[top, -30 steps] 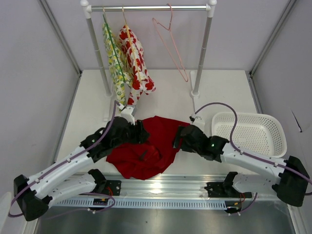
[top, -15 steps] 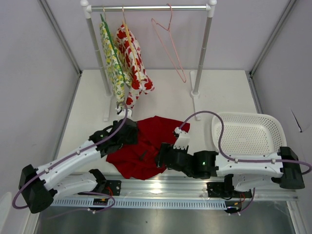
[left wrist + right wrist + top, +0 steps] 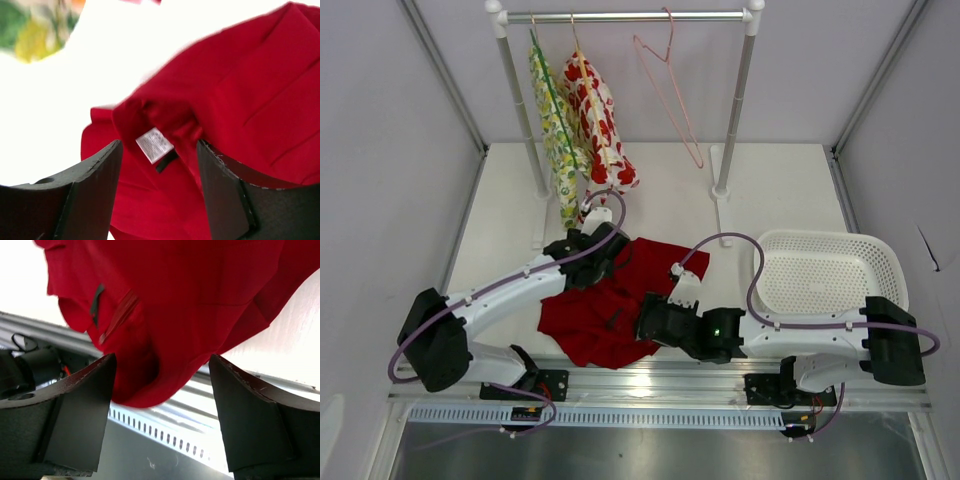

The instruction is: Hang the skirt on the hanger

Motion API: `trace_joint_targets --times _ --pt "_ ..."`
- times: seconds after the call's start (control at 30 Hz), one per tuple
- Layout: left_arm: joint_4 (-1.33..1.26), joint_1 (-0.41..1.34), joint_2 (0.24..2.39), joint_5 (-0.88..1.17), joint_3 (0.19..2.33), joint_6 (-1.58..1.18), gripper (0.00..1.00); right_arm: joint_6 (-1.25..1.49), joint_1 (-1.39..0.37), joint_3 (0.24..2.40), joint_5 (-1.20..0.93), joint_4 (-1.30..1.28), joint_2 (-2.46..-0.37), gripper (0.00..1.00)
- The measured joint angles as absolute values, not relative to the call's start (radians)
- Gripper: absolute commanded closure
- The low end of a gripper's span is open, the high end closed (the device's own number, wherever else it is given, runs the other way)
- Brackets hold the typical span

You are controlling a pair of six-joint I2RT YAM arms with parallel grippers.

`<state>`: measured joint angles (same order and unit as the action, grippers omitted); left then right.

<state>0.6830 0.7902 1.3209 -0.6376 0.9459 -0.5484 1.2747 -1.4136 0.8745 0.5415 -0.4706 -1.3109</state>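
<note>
The deep red skirt (image 3: 620, 295) lies crumpled on the white table in front of the rail. My left gripper (image 3: 616, 260) is open over its far left edge. In the left wrist view (image 3: 159, 152) a fold of the skirt (image 3: 250, 100) with its white label (image 3: 154, 145) lies between the fingers. My right gripper (image 3: 642, 325) is open at the skirt's near edge. In the right wrist view (image 3: 162, 362) the skirt (image 3: 175, 295) hangs over the metal rail between the fingers. The pale pink hanger (image 3: 670, 95) hangs empty on the rack bar, far from both grippers.
The clothes rack (image 3: 740, 100) stands at the back. It bears a yellow-green floral garment (image 3: 552, 120) on a green hanger and a white garment with red prints (image 3: 598, 120). A white basket (image 3: 825, 270) sits at the right. The metal rail (image 3: 660, 385) runs along the near edge.
My left gripper has moved slightly left and farther back along the skirt's far edge. My right arm has swung left and nearer, from the skirt's right side to its near edge.
</note>
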Motion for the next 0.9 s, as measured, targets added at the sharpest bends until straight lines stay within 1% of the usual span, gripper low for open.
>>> trace_joint_targets --times 0.1,0.3,0.37,0.4,0.47,0.5,0.53,0.57,0.6,0.63,0.67,0.7,0.8,0.9 --pt "0.678 0.766 1.369 -0.649 0.986 -0.519 0.34 1.275 -1.388 0.846 0.526 -0.439 -1.318 0.27" --pt "0.661 0.71 1.449 -0.629 1.008 -0.44 0.34 1.27 -1.377 0.824 0.509 -0.421 -1.319 0.32" --pt "0.656 0.692 1.475 -0.604 1.011 -0.414 0.35 1.265 -1.375 0.824 0.507 -0.417 -1.319 0.39" --pt "0.651 0.682 1.488 -0.587 1.011 -0.401 0.37 1.263 -1.374 0.824 0.507 -0.416 -1.319 0.47" --pt "0.64 0.666 1.507 -0.555 1.011 -0.382 0.4 1.259 -1.37 0.824 0.506 -0.414 -1.321 0.54" --pt "0.633 0.659 1.515 -0.537 1.011 -0.373 0.46 1.258 -1.368 0.823 0.506 -0.413 -1.322 0.59" --pt "0.626 0.651 1.524 -0.517 1.011 -0.365 0.5 1.255 -1.362 0.822 0.505 -0.414 -1.324 0.69" --pt "0.619 0.646 1.53 -0.504 1.011 -0.359 0.53 1.249 -1.356 0.82 0.502 -0.414 -1.324 0.76" --pt "0.612 0.641 1.536 -0.491 1.011 -0.355 0.67 1.246 -1.346 0.817 0.499 -0.416 -1.324 0.87" --pt "0.607 0.637 1.54 -0.479 1.011 -0.351 0.79 1.24 -1.336 0.814 0.496 -0.422 -1.324 0.92" --pt "0.604 0.633 1.544 -0.465 1.011 -0.347 0.95 1.237 -1.325 0.812 0.493 -0.427 -1.324 0.95" --pt "0.604 0.63 1.545 -0.456 1.011 -0.344 1.0 1.233 -1.311 0.81 0.492 -0.437 -1.322 1.0" --pt "0.597 0.619 1.542 -0.416 1.011 -0.34 1.0 1.209 -1.258 0.807 0.487 -0.477 -1.297 1.0" --pt "0.589 0.615 1.52 -0.379 1.01 -0.344 1.0 1.148 -1.151 0.811 0.49 -0.536 -1.23 1.0"
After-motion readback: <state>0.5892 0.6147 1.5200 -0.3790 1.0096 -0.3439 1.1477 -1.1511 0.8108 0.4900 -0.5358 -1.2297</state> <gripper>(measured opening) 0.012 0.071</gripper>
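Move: The skirt lies spread under both hands. The left hand's grasp spot, the fold beside the white label, is about 3 cm ahead and 5 cm below, straight in line; the label is also some 3 cm ahead and 6 below. For the right hand, the skirt's near right fold sits almost between its fingers, 1 cm ahead, 1 to the right and 2 down. The black strip is 9 cm to its left, level with it, 4 down; the basket is 39 cm right, 11 ahead. Both grippers shut on the skirt. The left eases forward about 3 cm and down 5, tipping some 10 degrees farther down, and closes at the fold near the label. The right sinks 2 to 3 cm as its fingers pinch the near right fold, then draws the cloth forward and to the right at growing speed, starting to rise, towards the basket side. ##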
